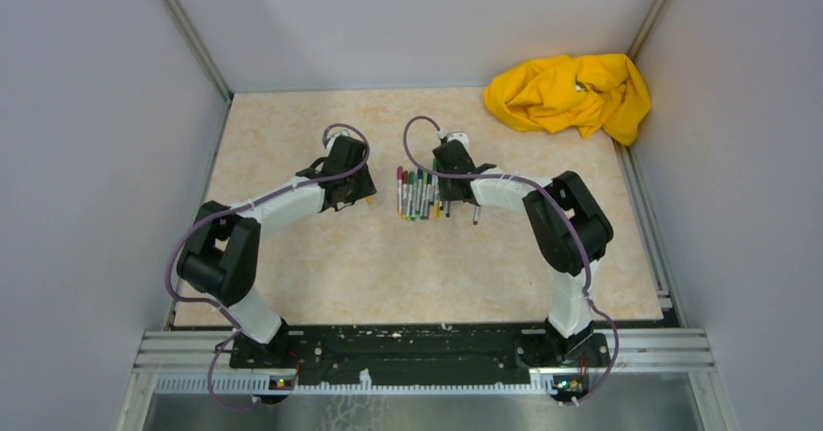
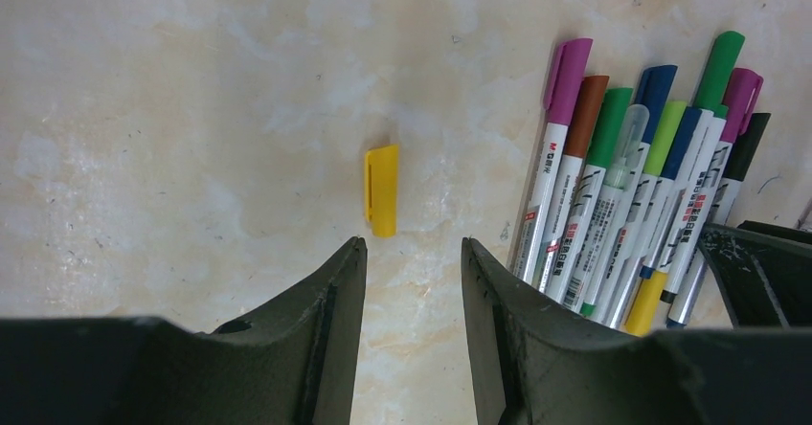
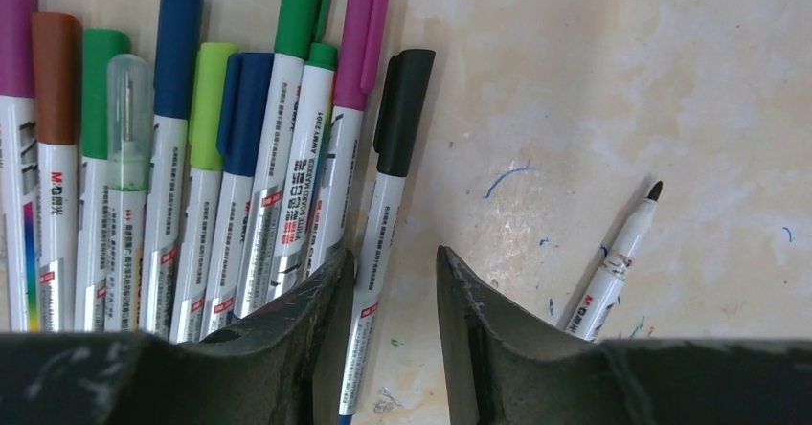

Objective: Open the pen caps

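Observation:
Several pens lie side by side mid-table, capped in magenta, brown, green, blue and black. A loose yellow cap lies on the table just ahead of my left gripper, which is open and empty; in the top view the left gripper sits left of the pens. My right gripper is open, its jaws straddling the black-capped pen, which lies against the left finger. It shows at the pens' right side in the top view. An uncapped black-tipped pen lies right of it.
A crumpled yellow cloth lies in the far right corner. Grey walls close in the table on three sides. Small ink marks spot the surface near the right gripper.

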`<action>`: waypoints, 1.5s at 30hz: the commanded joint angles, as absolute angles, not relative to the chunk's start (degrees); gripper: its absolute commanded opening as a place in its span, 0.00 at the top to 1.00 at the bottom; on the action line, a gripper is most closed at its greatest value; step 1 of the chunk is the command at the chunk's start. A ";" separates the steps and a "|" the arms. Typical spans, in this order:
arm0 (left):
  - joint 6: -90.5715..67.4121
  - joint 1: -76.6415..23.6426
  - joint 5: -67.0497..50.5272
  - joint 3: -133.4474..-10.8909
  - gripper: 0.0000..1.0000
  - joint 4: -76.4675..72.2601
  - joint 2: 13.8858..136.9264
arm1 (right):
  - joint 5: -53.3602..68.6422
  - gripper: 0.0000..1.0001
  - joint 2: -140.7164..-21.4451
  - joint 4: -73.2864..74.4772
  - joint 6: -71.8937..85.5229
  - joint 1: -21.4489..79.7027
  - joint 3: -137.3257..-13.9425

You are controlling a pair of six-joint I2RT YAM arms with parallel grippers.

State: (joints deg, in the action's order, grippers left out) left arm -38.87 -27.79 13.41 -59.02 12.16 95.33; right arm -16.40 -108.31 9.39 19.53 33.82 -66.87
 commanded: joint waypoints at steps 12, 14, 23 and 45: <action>-38.33 -27.24 11.88 -58.59 0.52 10.79 92.96 | -20.64 0.84 -110.75 12.65 20.49 34.89 -66.91; -38.39 -27.24 11.78 -58.42 0.50 10.88 92.55 | -20.65 0.93 -110.52 12.24 20.93 34.89 -65.49; -40.11 -27.19 8.36 -56.63 0.34 10.28 87.96 | -18.33 1.00 -100.59 7.31 20.73 35.18 -57.78; -53.47 -34.82 -10.68 -47.55 0.30 -8.80 81.04 | -7.97 1.00 -71.72 5.50 22.26 46.61 -45.61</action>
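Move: The black-capped pen, at the right end of the row, lies with its middle about 1 cm ahead, 1 cm left and 1 cm below my right hand. The purple-capped pen beside it is about 3 cm ahead and 2 cm left, the uncapped pen 1 cm back and 8 cm right. From my left hand, the black-capped pen is some 18 cm right, 3 cm ahead, 5 cm lower; the loose yellow cap lies 1 cm ahead, straight below. I shut my right fingers on the white barrel of the black-capped pen, then carry it back about 12 cm and up 10 cm, veering right before swinging left and turning the fingers leftward. My left hand rises, then travels right, up and back towards that pen, its fingers opening wider and rolling some 30 degrees to point rightward. ##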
